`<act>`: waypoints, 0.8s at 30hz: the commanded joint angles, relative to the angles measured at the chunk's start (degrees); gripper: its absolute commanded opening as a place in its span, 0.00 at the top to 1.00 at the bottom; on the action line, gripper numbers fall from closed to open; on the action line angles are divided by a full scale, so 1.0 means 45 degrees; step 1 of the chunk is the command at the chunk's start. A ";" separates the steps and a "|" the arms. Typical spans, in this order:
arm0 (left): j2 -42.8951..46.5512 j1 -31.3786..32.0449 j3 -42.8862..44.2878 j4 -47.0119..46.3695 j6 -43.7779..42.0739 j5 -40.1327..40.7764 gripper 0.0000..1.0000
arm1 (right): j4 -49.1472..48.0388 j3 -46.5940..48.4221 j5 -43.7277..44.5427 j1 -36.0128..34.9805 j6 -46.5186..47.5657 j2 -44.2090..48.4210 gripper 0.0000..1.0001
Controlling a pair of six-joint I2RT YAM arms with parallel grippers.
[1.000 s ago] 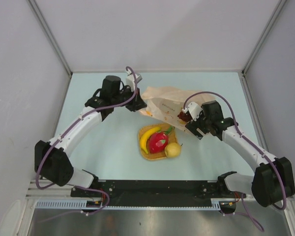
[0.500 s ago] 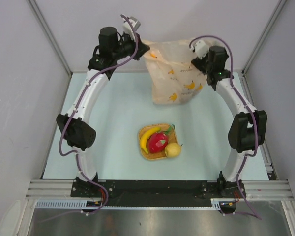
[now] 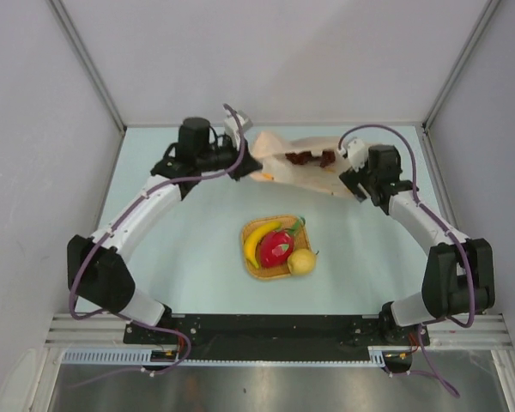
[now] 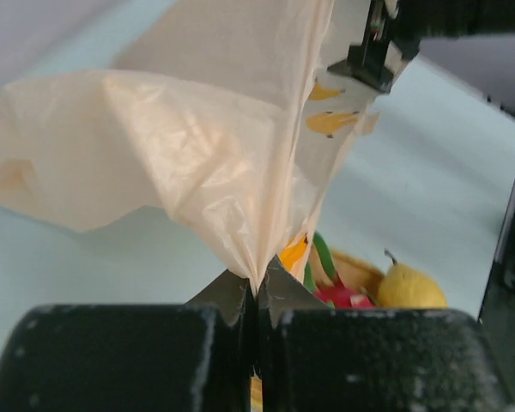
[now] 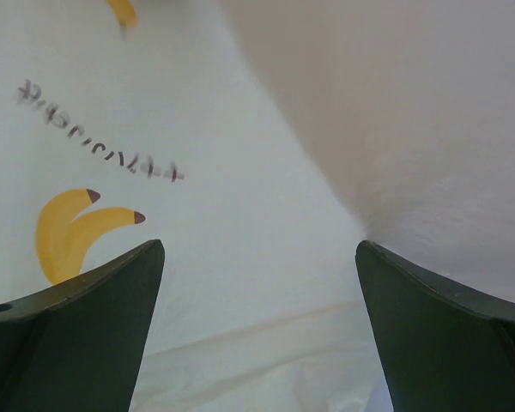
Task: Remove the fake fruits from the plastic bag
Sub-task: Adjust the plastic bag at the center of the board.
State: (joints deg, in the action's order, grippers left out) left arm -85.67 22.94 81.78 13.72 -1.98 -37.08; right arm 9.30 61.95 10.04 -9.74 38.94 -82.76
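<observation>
The pale peach plastic bag (image 3: 302, 172) is held up over the table at the back centre. My left gripper (image 3: 249, 166) is shut on its left corner; in the left wrist view the jaws (image 4: 257, 290) pinch a gathered fold of the bag (image 4: 197, 154). My right gripper (image 3: 349, 178) is open at the bag's right end; its wrist view shows only the bag (image 5: 240, 197) with banana prints between the spread fingers (image 5: 86, 318). Dark red grapes (image 3: 312, 157) show at the bag's far edge. The banana (image 3: 257, 239), the red fruit (image 3: 277, 247) and the round yellow fruit (image 3: 302, 262) lie outside the bag.
The three fruits lie on an orange woven tray (image 3: 256, 269) at the table's middle, in front of the bag. The tray (image 4: 354, 268), the yellow fruit (image 4: 409, 287) and the red fruit (image 4: 339, 297) also show in the left wrist view. Grey walls close the sides and back.
Half a second ago both arms were high, with the bag stretched between them. Now both arms have come down, the bag is held lower over the table, and the grapes show at its far edge.
</observation>
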 commanded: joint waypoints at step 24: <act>0.1538 0.0996 -0.1611 0.0136 0.1709 0.1444 1.00 | 0.0065 -0.1132 -0.3405 -0.3930 0.0976 0.0269 0.35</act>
State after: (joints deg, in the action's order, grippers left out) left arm -79.40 27.57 72.34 14.81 4.60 -31.07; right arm 17.74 54.37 -7.86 -26.46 40.97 -77.47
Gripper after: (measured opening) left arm 0.008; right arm 0.673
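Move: The right hand, wide open, is at the right end of the plastic bag's mouth; the middle of that mouth lies about 15 cm to its left, 2 cm ahead and 5 cm lower. The grapes in the bag are some 10 cm ahead, 14 cm left and 10 cm below; the fruit basket's middle is about 13 cm back, 26 cm left and 15 cm down. From the left hand, the mouth's middle lies roughly 17 cm right, 6 cm ahead and 15 cm below. Still pinching the bag's left corner, the left hand finishes a downward swing of over 10 cm, drawing back about 5 cm, then lifts most of the way back up. The right hand also drops and draws back, then sweeps 15 cm left along the bag's mouth, rising before it dips again, turning some 30 degrees counter-clockwise and tipping down as its fingers close partway; a firm hold on the bag can't be seen. ##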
